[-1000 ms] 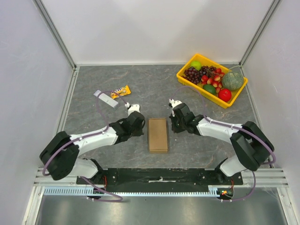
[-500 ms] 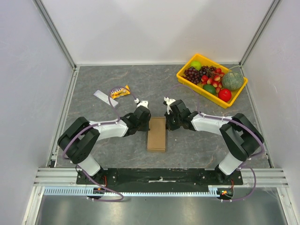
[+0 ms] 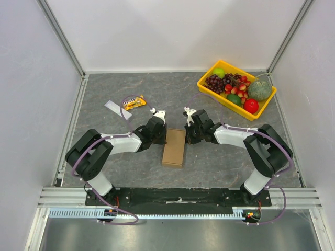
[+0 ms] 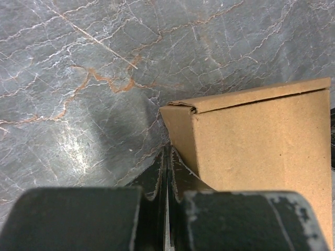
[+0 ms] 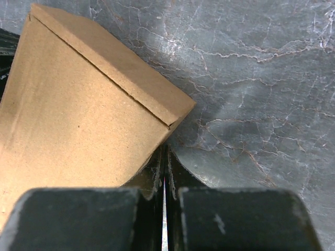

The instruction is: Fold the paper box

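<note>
The paper box [image 3: 174, 147] is a closed brown cardboard carton lying flat in the middle of the table, turned slightly off square. My left gripper [image 3: 165, 136] is shut and empty, with its tips against the box's left side near the far corner. In the left wrist view the left gripper [image 4: 167, 152] meets the box [image 4: 256, 141] at its corner. My right gripper [image 3: 186, 137] is also shut and empty, against the right side near the far corner. In the right wrist view the right gripper [image 5: 165, 150] rests against the box's side at its corner.
A yellow tray [image 3: 226, 104] of fruit stands at the back right. An orange snack wrapper [image 3: 134, 102] and a grey strip [image 3: 113, 106] lie at the back left. White walls with metal rails close in the table.
Both arms have swung inward until their shut tips reached the box's far corners. The box has turned a little, its near end shifting left.
</note>
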Available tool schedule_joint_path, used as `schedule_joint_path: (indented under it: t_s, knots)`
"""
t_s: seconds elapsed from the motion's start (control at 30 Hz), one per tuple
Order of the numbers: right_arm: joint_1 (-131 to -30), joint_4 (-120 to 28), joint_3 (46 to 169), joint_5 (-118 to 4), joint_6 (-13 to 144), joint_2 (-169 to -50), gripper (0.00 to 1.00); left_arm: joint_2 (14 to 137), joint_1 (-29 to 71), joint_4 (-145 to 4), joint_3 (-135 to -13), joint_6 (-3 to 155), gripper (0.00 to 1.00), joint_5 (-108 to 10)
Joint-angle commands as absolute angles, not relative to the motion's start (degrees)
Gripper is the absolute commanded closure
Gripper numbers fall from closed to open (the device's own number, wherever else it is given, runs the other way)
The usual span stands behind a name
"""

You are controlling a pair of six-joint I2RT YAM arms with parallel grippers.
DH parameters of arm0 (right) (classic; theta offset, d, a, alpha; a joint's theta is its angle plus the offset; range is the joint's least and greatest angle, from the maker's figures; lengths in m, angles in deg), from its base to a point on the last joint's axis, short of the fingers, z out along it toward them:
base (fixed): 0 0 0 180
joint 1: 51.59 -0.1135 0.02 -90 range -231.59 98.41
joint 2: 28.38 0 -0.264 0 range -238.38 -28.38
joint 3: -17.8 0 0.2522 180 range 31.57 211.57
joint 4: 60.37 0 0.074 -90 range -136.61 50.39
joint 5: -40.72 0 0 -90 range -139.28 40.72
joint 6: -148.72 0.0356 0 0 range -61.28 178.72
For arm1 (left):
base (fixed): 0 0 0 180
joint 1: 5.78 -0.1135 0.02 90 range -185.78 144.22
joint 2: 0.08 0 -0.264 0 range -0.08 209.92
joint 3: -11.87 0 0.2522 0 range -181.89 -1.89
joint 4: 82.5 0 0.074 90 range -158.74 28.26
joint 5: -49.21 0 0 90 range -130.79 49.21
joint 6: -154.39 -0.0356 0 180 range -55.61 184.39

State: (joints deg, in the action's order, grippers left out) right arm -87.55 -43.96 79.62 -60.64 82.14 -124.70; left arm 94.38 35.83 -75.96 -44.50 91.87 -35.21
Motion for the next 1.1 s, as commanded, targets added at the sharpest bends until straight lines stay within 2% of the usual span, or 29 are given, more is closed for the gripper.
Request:
schedule_joint_path:
  t_s: [0.0,0.27,0.4,0.7,1.07]
  knots:
    - [-89.6,-53.3,81.1,-69.1,84.4,-125.7,1.00,95.2,38.3,-84.0,-42.7,92.7,0.98,-48.1]
    - [-89.6,-40.4,80.6,-49.8,85.8,-121.4,1.00,87.0,37.7,-72.7,-38.3,96.0,0.98,-34.6]
    - [-89.6,-39.7,76.3,-50.2,87.7,-118.2,1.00,82.2,37.7,-71.0,-34.2,97.6,0.98,-33.0]
    - [-90.3,-37.6,66.6,-53.7,89.2,-109.2,1.00,73.5,39.2,-73.8,-25.0,102.5,0.98,-38.5]
    - [-95.6,-38.3,63.6,-60.0,93.6,-104.6,1.00,71.1,51.6,-75.6,-22.3,112.1,0.98,-36.3]
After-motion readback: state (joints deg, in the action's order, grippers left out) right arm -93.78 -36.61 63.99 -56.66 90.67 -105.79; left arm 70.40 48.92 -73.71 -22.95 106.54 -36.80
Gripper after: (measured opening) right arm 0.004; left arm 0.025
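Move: The closed paper box lies flat between my hands at fingertip height, its middle about 4 cm back and 4 cm right of my left hand, and about 4 cm back and 6 cm left of my right, so each hand is at a far corner of a long side. From my left hand the yellow snack packet lies some 18 cm ahead and 14 cm left, the white strip some 15 cm ahead and 22 cm left. I end my two-sided hold on the far corners and draw both shut grippers back low over the table to the box's near end. My left hand goes about 13 cm back, bowing out to the left and partly in again, and finishes clear of the near-left corner; my right goes some 9 cm back and 4 cm right, ending close by the right side near its near corner. ##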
